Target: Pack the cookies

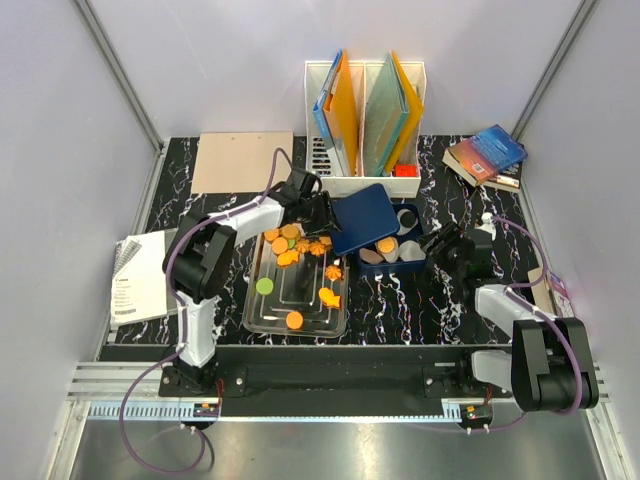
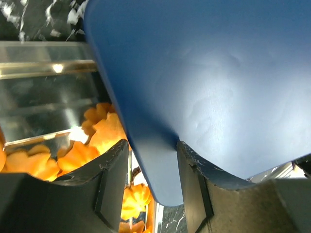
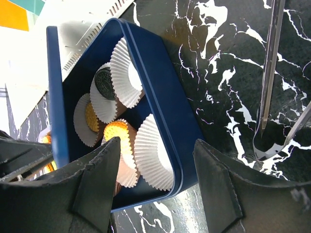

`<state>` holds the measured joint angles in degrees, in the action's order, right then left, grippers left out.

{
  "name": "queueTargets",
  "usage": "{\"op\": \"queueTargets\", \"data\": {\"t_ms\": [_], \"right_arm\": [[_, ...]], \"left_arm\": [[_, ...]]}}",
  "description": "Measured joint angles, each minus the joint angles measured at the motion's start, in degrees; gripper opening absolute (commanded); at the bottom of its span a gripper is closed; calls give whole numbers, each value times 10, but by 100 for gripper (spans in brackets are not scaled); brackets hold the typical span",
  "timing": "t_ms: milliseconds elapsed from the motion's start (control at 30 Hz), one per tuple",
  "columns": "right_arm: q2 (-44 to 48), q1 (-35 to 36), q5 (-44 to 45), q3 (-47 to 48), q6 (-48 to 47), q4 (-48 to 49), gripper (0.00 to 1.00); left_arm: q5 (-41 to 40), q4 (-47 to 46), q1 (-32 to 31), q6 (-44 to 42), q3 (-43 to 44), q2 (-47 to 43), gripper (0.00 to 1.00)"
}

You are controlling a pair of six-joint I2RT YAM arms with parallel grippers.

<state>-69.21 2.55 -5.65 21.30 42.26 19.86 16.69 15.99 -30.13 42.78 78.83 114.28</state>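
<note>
Orange cookies (image 1: 290, 243) and two green cookies (image 1: 264, 286) lie on a metal tray (image 1: 262, 318). My left gripper (image 1: 318, 215) is shut on a corner of the blue lid (image 1: 365, 218) and holds it tilted over the blue box (image 1: 421, 262). In the left wrist view the fingers (image 2: 112, 179) pinch the lid (image 2: 209, 73) above orange cookies (image 2: 104, 136). My right gripper (image 1: 440, 243) is open and empty at the box's right side. In the right wrist view the gripper (image 3: 158, 194) straddles the box's wall (image 3: 167, 111). White paper cups (image 3: 150, 150) inside hold an orange cookie (image 3: 114, 133) and a black one (image 3: 104, 82).
A white file holder with folders (image 1: 365, 115) stands behind the box. Books (image 1: 487, 155) lie at the back right, a cardboard sheet (image 1: 242, 160) at the back left, and a booklet (image 1: 140, 275) at the left edge. Metal tongs (image 3: 269, 73) lie right of the box.
</note>
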Motion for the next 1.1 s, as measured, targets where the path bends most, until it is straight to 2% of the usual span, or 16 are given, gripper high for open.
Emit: {"op": "queueTargets", "data": {"t_ms": [233, 400, 767, 1100], "right_arm": [[-6, 0, 0, 0, 0, 2, 70], [-27, 0, 0, 2, 0, 6, 65], [-78, 0, -14, 12, 1, 13, 66], [-78, 0, -16, 17, 1, 17, 67]], "left_arm": [[0, 17, -16, -17, 55, 24, 48], [0, 21, -20, -24, 67, 24, 49], [-3, 41, -20, -45, 124, 24, 50], [-42, 56, 3, -54, 107, -25, 50]]}}
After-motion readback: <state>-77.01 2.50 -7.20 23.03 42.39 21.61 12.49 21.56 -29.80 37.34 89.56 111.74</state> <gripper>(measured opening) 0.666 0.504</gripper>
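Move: The lid lies askew right at my left fingertips, its middle about 7 cm to the right and 2 cm ahead. The box under it is centred some 12 cm to the right, 2 cm back and 4 cm lower, and the flower cookies are 4 cm left, 4 cm back and 5 cm below. From my right hand the box's middle is about 9 cm left, 3 cm ahead and 3 cm lower, and the lid's middle 14 cm left and 6 cm ahead. With the fingers of my left hand staying half open at the lid's left edge, I push the lid to the right over the box for 2 to 3 cm, then come off it, rising to about 7 cm and drifting forward, swinging back left at the end while the fingers tip up some 10 degrees. My open right hand sinks about 3 cm astride the box's right wall. ##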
